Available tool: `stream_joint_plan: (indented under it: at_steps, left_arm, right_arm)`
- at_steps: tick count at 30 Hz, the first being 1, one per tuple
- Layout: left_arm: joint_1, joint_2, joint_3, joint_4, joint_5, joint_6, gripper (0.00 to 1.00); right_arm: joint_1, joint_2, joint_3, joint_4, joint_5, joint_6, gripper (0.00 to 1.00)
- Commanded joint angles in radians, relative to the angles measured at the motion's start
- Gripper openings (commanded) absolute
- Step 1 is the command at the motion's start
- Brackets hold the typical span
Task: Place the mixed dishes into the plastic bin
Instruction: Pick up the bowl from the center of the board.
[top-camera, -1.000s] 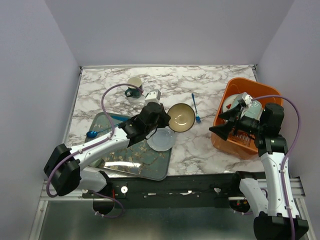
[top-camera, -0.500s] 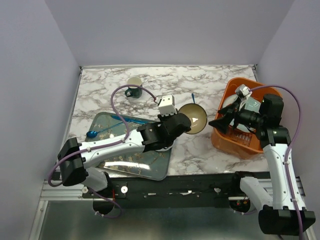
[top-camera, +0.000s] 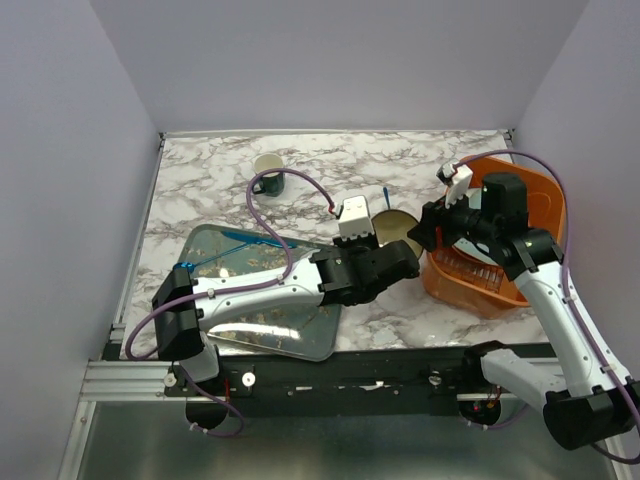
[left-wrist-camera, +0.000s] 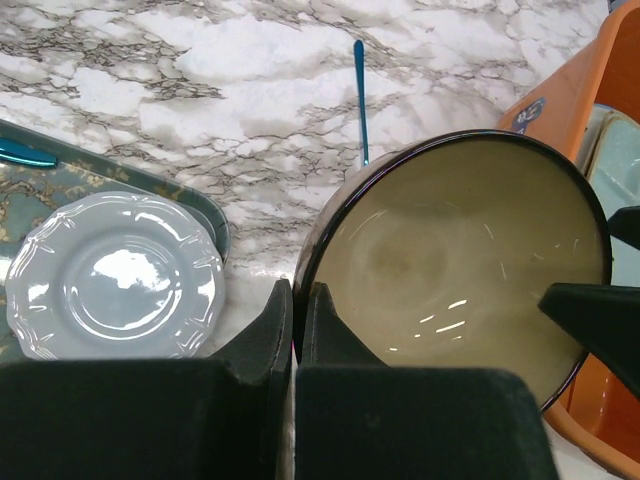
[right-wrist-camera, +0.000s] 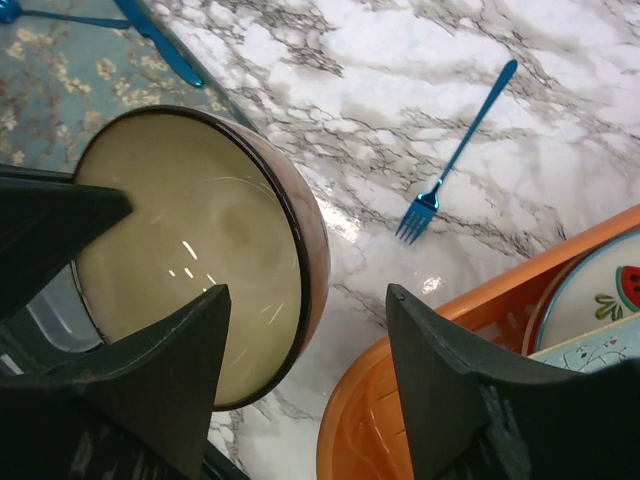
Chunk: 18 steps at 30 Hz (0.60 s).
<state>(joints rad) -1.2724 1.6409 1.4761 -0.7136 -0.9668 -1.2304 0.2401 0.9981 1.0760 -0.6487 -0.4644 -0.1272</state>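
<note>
The brown bowl (top-camera: 395, 224) hangs tilted on its side just left of the orange plastic bin (top-camera: 500, 292). My left gripper (left-wrist-camera: 297, 300) is shut on its dark rim, with the cream inside (left-wrist-camera: 460, 260) facing the camera. My right gripper (right-wrist-camera: 308, 290) is open and straddles the bowl's opposite rim (right-wrist-camera: 312, 262); one finger lies over the cream inside, the other over the bin's edge (right-wrist-camera: 400, 400). In the bin lie a white plate with red wedges (right-wrist-camera: 600, 290) and a mint dish (right-wrist-camera: 600, 352). A small pale plate (left-wrist-camera: 115, 275) rests on the floral tray.
A dark green mug (top-camera: 268, 178) stands at the back of the marble table. A blue fork (top-camera: 387, 203) lies between the mug and the bin. The dark floral tray (top-camera: 250, 300) sits front left with a blue spoon (top-camera: 185, 268) at its edge.
My left arm has carried the bowl rightward from beside the tray to the bin's left edge. My right gripper has stayed by the bin's left edge, and its jaws have narrowed.
</note>
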Motion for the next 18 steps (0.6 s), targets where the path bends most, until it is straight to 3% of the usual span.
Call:
stream_joint_plan:
  at_steps: [1, 9, 18]
  left_arm:
    - [-0.015, 0.002, 0.082, 0.005, -0.158, -0.099, 0.0]
    - [-0.021, 0.025, 0.119, -0.015, -0.181, -0.103, 0.0]
    - [-0.036, 0.033, 0.136, -0.014, -0.205, -0.087, 0.0]
  right_arm:
    - [0.062, 0.023, 0.038, -0.031, 0.164, 0.017, 0.67]
    - [0.114, 0.066, 0.067, -0.039, 0.23, 0.006, 0.48]
    - [0.139, 0.1, 0.091, -0.039, 0.26, 0.014, 0.18]
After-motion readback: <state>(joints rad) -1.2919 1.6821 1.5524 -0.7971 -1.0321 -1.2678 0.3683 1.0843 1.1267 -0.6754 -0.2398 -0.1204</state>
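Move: Just to the right hand's left hangs the bowl, held tilted in the air: its middle is about 7 cm left, 2 cm ahead and 3 cm below, with the near rim between the open fingertips. The blue fork lies on the table some 9 cm ahead, 6 cm left and 13 cm below; the orange bin's middle is roughly 17 cm right, level fore and aft, 7 cm lower. From the left hand, already gripping its left rim, the bowl's middle is about 6 cm right, 1 cm ahead and 2 cm lower. Closing around the bowl's free right rim, the right gripper goes from about three-quarters open to about a quarter, its two fingers coming in on either side of the wall. Meanwhile the right hand eases down and forward, about 1.5 cm each way, towards the bowl, rolling some 10 degrees so that its left side sinks. The left fingers keep their pinch on the opposite rim and hold the bowl up, rising barely a centimetre. ##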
